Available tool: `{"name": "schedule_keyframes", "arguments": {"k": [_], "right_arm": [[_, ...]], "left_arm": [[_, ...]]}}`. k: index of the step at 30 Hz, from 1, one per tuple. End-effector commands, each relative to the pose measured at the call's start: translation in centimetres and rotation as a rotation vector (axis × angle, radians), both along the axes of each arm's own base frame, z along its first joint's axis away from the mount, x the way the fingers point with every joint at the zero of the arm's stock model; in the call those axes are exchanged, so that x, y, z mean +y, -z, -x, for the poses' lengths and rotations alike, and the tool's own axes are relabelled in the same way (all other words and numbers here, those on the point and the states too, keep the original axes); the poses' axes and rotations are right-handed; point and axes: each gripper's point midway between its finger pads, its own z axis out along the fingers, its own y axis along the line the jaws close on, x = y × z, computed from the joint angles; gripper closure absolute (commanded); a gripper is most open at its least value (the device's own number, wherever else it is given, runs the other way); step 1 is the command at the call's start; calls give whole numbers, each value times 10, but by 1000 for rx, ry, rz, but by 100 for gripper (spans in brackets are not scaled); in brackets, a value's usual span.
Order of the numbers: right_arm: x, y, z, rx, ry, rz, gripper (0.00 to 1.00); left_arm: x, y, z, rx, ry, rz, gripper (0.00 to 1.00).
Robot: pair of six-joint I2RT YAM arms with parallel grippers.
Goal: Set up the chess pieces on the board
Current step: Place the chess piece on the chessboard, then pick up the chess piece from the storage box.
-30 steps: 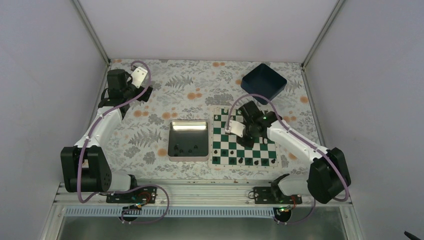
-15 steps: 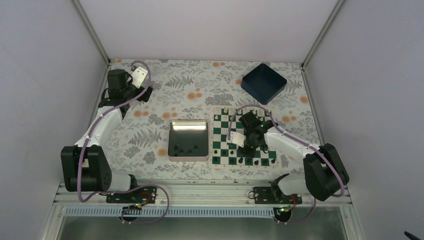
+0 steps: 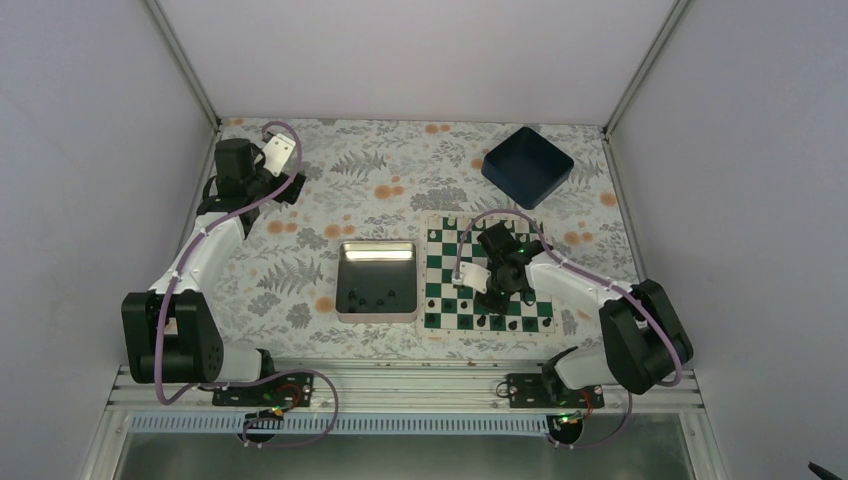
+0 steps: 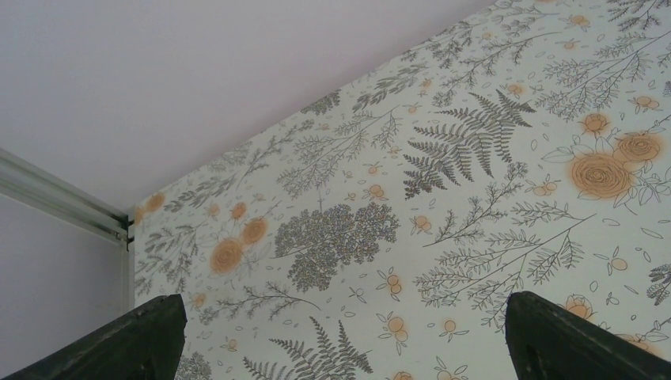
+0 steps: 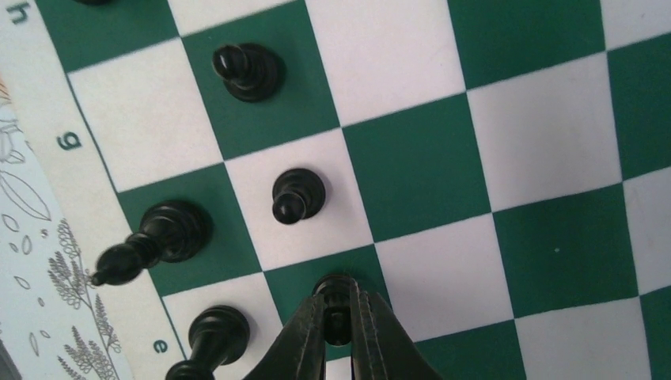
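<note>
The green-and-white board (image 3: 440,292) lies right of centre. In the right wrist view my right gripper (image 5: 339,315) is shut on a small black pawn (image 5: 335,286) whose base is over a green square of the board (image 5: 546,150). Around it stand other black chess pieces: two pawns (image 5: 248,71) (image 5: 297,195) and two taller pieces (image 5: 163,236) (image 5: 209,337). From above, my right gripper (image 3: 492,293) is low over the board's near half. My left gripper (image 4: 342,299) is open over bare cloth at the far left, nothing between its fingers.
A shiny silver tin (image 3: 377,252) left of the board holds several black pieces (image 3: 372,297). A dark blue bin (image 3: 527,165) sits at the far right. Side walls close in on the flowered tablecloth (image 3: 380,185).
My right arm has come down lower over the board, still shut on the pawn. The left arm has not moved.
</note>
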Motion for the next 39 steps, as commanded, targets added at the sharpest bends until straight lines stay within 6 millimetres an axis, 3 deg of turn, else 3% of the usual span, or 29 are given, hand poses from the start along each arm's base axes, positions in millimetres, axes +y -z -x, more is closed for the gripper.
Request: {"name": "schedule_keyframes", "arguments": {"k": [1,8,12,15,20,24,29,34,39], "right_arm": [[-7,7,0,-4,-2,22,91],[-8,10,0,3,2,25,89],[-7,5,-3,-5,-1,20,77],[-4,-7,-8,-24,-4,11,62],[13,-50,-28,-79,-20,-39,55],[49,-86,-49,-144,-84,-87,55],[112,-97,-53,-165,-217,-104,55],[179,-89,-36,-145,-368,-125,55],[216,-61,-28,-120,-455,-91,55]], "left_arm": [[0,-11,-5,-25,-4,6,0],[0,-11,-5,-23,-5,6,0],[0,-11,-5,-24,-7,4,0],[1,-11,-5,-25,-10,1,0],[1,-12,-5,-30,-9,2,0],[0,-14,-4,-32,-5,5,0],[-2,-17,-2,-41,3,11,0],[-3,-16,-3,-42,6,14,0],[-2,-16,-3,-44,6,16,0]]}}
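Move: The right hand holds a black pawn on a dark square of the chessboard's second row, its middle about 1 cm below the fingers. The neighbouring pawn stands some 3 cm to the left, and a taller black piece stands on the near row about 3 cm back from the held pawn. The last black pieces lie in the tray, roughly 22 cm left and 1 cm ahead. From the left hand the held pawn is about 38 cm right, 22 cm back and 20 cm below. Down and to the right by barely half a centimetre each, the right hand eases the pawn onto its square, then opens to nearly half and lets go. It climbs about 10 cm while reaching forward, then swings fast to the left, some 19 cm in all, towards the tray pieces, turning about 20 degrees counter-clockwise and starting to sink and draw back, fingers still open. ##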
